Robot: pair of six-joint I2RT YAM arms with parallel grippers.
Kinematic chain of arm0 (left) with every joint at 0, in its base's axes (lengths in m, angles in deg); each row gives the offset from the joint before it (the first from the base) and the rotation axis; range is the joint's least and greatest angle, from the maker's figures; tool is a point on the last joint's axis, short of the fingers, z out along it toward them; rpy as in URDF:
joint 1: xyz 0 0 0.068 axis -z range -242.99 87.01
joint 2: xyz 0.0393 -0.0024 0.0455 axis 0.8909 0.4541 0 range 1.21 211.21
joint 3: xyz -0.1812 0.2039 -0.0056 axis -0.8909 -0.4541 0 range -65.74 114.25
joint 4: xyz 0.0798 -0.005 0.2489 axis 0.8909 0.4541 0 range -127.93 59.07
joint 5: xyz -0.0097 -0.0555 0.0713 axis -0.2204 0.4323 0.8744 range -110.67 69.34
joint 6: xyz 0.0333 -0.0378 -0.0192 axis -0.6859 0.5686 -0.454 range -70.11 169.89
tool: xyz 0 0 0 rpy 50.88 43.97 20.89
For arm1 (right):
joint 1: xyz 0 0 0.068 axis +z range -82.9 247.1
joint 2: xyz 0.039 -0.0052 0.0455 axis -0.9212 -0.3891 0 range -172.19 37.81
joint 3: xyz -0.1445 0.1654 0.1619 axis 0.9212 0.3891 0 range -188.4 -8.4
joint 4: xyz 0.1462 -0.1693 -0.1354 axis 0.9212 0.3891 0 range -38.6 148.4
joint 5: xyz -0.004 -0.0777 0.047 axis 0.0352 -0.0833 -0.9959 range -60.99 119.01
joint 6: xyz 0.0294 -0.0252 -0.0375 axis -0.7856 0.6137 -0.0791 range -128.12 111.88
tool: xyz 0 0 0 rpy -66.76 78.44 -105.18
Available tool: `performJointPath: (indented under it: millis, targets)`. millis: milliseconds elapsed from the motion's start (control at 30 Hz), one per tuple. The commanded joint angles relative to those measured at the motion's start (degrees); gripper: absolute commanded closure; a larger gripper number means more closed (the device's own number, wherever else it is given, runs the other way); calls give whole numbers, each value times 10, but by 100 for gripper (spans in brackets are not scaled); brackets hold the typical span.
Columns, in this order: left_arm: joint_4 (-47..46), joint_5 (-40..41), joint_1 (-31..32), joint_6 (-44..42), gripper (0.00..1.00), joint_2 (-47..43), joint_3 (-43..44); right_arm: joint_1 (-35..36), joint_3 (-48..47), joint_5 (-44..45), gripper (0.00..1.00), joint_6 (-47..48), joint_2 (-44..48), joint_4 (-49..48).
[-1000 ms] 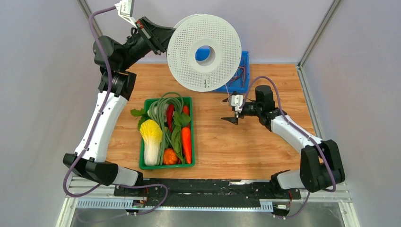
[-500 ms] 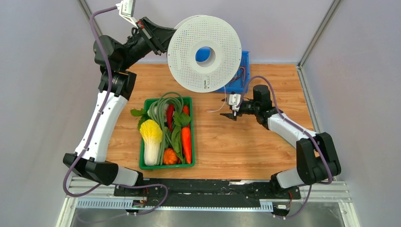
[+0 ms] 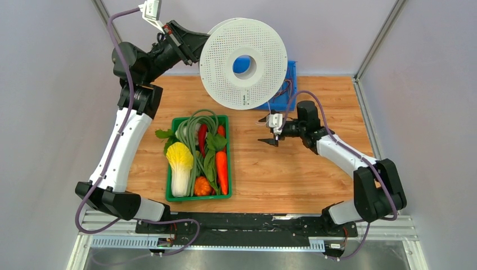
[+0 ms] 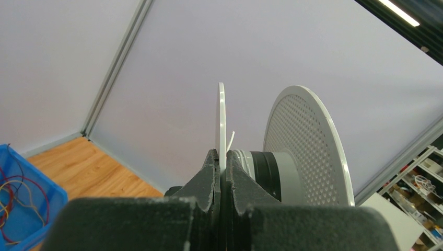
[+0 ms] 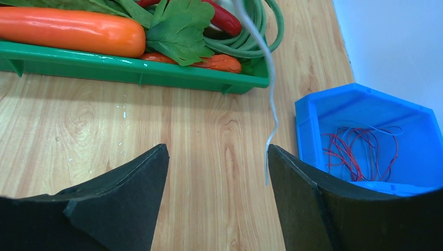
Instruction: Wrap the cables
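The pale-grey perforated spool [image 3: 225,62] is held up in the air at the back, its face turned to the top camera. My left gripper [image 3: 194,45] is shut on the rim of one thin flange [image 4: 221,120]. The other flange [image 4: 308,151] stands to the right in the left wrist view. A short end of the white wire [image 4: 230,140] sticks up by the hub. My right gripper [image 3: 270,140] hovers low over the table, open [image 5: 217,172]. The thin white wire [image 5: 270,110] hangs down in front of it and ends beside the inner face of its right finger [image 5: 292,183].
A green tray [image 3: 169,185] of toy vegetables lies at centre left; its rim also shows in the right wrist view [image 5: 130,70]. A blue bin [image 3: 289,84] with red wire coils stands at the back, behind the spool, and behind my right gripper [image 5: 308,115].
My right gripper has shifted a little to the left over the table and stays open. The loose wire beside it has moved. The left arm and spool have not moved.
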Motion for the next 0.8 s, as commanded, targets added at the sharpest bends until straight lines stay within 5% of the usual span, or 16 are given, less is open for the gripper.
performJointPath:
  millis: [0, 567, 767]
  targets:
    - [-43, 18, 2, 12, 100, -2, 18, 5, -32, 2, 25, 8, -27, -18]
    - [-45, 20, 2, 15, 100, 5, 16, 9, -55, 6, 41, -18, -56, -40]
    - [-44, 21, 2, 17, 100, 8, 23, 11, -61, 18, 56, -26, -70, -45]
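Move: The cable's free end hangs from the spool just inside the right hand's forward finger, about 3 cm ahead of the hand point, 1 cm to its left and level with it. From that hand, the blue box lies some 24 cm ahead, 1 cm left and 15 cm down; the green tray lies 9 cm back, 26 cm left and 14 cm down. From the left hand, the cable end is roughly 5 cm ahead, 17 cm right and 42 cm below. With its fingers pointing left and a little down, the right hand eases forward about 2 cm towards the hanging cable end, sinking 1 cm or so and edging 1 cm left, while its wide-open fingers close to about half open around the cable without gripping it. The left hand keeps its pinch on the rim of the raised spool and stays almost in place, its shift under about 1 cm. ##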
